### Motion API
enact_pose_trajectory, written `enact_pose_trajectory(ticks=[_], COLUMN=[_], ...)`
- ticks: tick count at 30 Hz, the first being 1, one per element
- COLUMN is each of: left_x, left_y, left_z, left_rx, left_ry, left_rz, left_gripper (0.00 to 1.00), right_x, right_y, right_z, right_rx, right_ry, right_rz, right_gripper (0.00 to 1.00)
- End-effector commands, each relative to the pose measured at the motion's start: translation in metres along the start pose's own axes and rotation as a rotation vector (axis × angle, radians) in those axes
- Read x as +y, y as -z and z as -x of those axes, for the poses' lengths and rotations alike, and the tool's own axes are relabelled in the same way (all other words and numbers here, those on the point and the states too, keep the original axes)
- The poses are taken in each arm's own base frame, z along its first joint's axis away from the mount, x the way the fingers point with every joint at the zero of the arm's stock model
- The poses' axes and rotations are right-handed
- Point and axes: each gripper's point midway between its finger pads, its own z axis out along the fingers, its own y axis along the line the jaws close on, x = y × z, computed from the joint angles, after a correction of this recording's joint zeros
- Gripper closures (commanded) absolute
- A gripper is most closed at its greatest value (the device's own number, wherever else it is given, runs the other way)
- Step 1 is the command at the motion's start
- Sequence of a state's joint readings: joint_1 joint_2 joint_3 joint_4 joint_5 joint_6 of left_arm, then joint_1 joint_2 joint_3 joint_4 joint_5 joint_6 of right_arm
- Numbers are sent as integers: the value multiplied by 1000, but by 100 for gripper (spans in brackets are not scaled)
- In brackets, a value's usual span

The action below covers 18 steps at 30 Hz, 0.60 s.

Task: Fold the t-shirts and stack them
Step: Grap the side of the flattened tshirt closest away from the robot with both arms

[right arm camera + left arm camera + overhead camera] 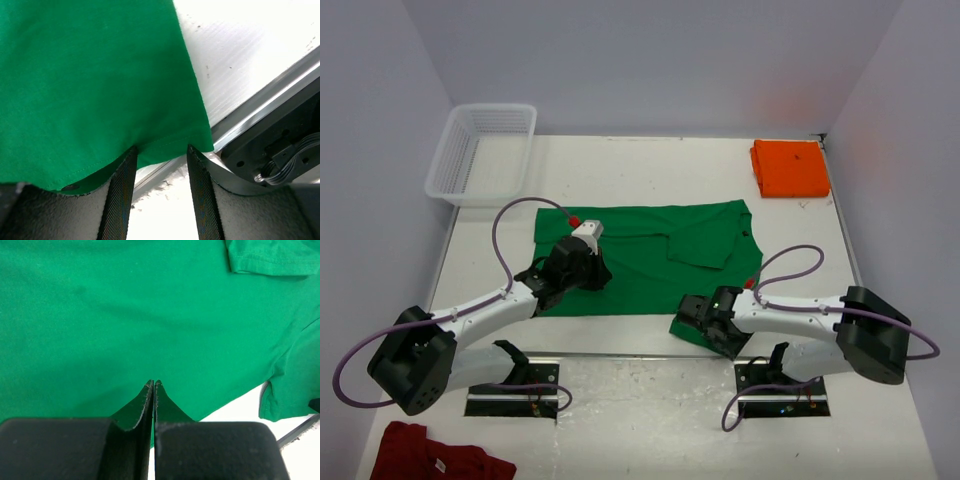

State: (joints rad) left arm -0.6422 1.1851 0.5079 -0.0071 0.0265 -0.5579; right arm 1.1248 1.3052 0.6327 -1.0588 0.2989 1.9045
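The green t-shirt (pixel 650 262) lies spread flat mid-table, one sleeve (pixel 705 240) folded in over its body. My left gripper (pixel 598 276) is shut, its tips (pixel 153 383) down over the shirt's left part (pixel 125 315); no cloth shows between the jaws. My right gripper (pixel 684 316) is open at the shirt's near right corner. That corner's hem (pixel 170 142) lies between the fingertips, both in view; nothing is pinched. The orange t-shirt (pixel 790 167) sits folded at the back right corner.
A white mesh basket (pixel 480 150) stands at the back left. A dark red garment (pixel 430 455) lies at the near left, in front of the left arm's base. The table's metal front edge (pixel 260 110) runs just beside the right gripper.
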Motion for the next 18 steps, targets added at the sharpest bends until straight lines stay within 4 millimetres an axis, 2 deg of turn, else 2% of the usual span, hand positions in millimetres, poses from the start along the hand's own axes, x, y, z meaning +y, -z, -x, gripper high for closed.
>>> enact_pose_trajectory(ticks=[1, 4, 13, 16, 18], left_x=[-5, -4, 2, 3, 4], left_y=[-2, -2, -7, -8, -8], left_z=[3, 0, -4, -5, -5], left_rx=[-26, -19, -11, -11, -14], left_ry=[-1, 0, 1, 1, 0], left_rz=[-29, -28, -2, 0, 5], left_gripper=[100, 100, 100, 100, 100], right_x=[17, 39, 82, 106, 113], right_y=[-8, -4, -13, -8, -8], right_z=[-1, 4, 18, 24, 31], right_rx=[-15, -28, -33, -59, -88], right_ry=[3, 34, 139, 182, 210], right_rz=[21, 74, 141, 170, 165], right_gripper=[53, 53, 54, 54, 54])
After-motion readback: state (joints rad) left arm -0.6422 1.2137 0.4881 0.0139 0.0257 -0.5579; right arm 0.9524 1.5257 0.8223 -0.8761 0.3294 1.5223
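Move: The loose sleeve end of the green t-shirt lies right under my right fingertips, its middle about 2 cm ahead, 3 cm to the left and 1 cm below. The right end of the shirt's near hem is some 7 cm ahead and 12 cm left of that hand; the folded flap on the shirt is about 23 cm ahead and 5 cm left. From my left hand the sleeve end is roughly 14 cm back, 27 cm right and 6 cm lower. I sweep the sleeve end inward with my right fingertips, half open and still down on the cloth near the cuff, dragging it along the table forward and to the left towards the shirt's body. It is a level stroke of about 8 cm that starts slowly and speeds up, while the hand turns some 10 degrees counter-clockwise. ##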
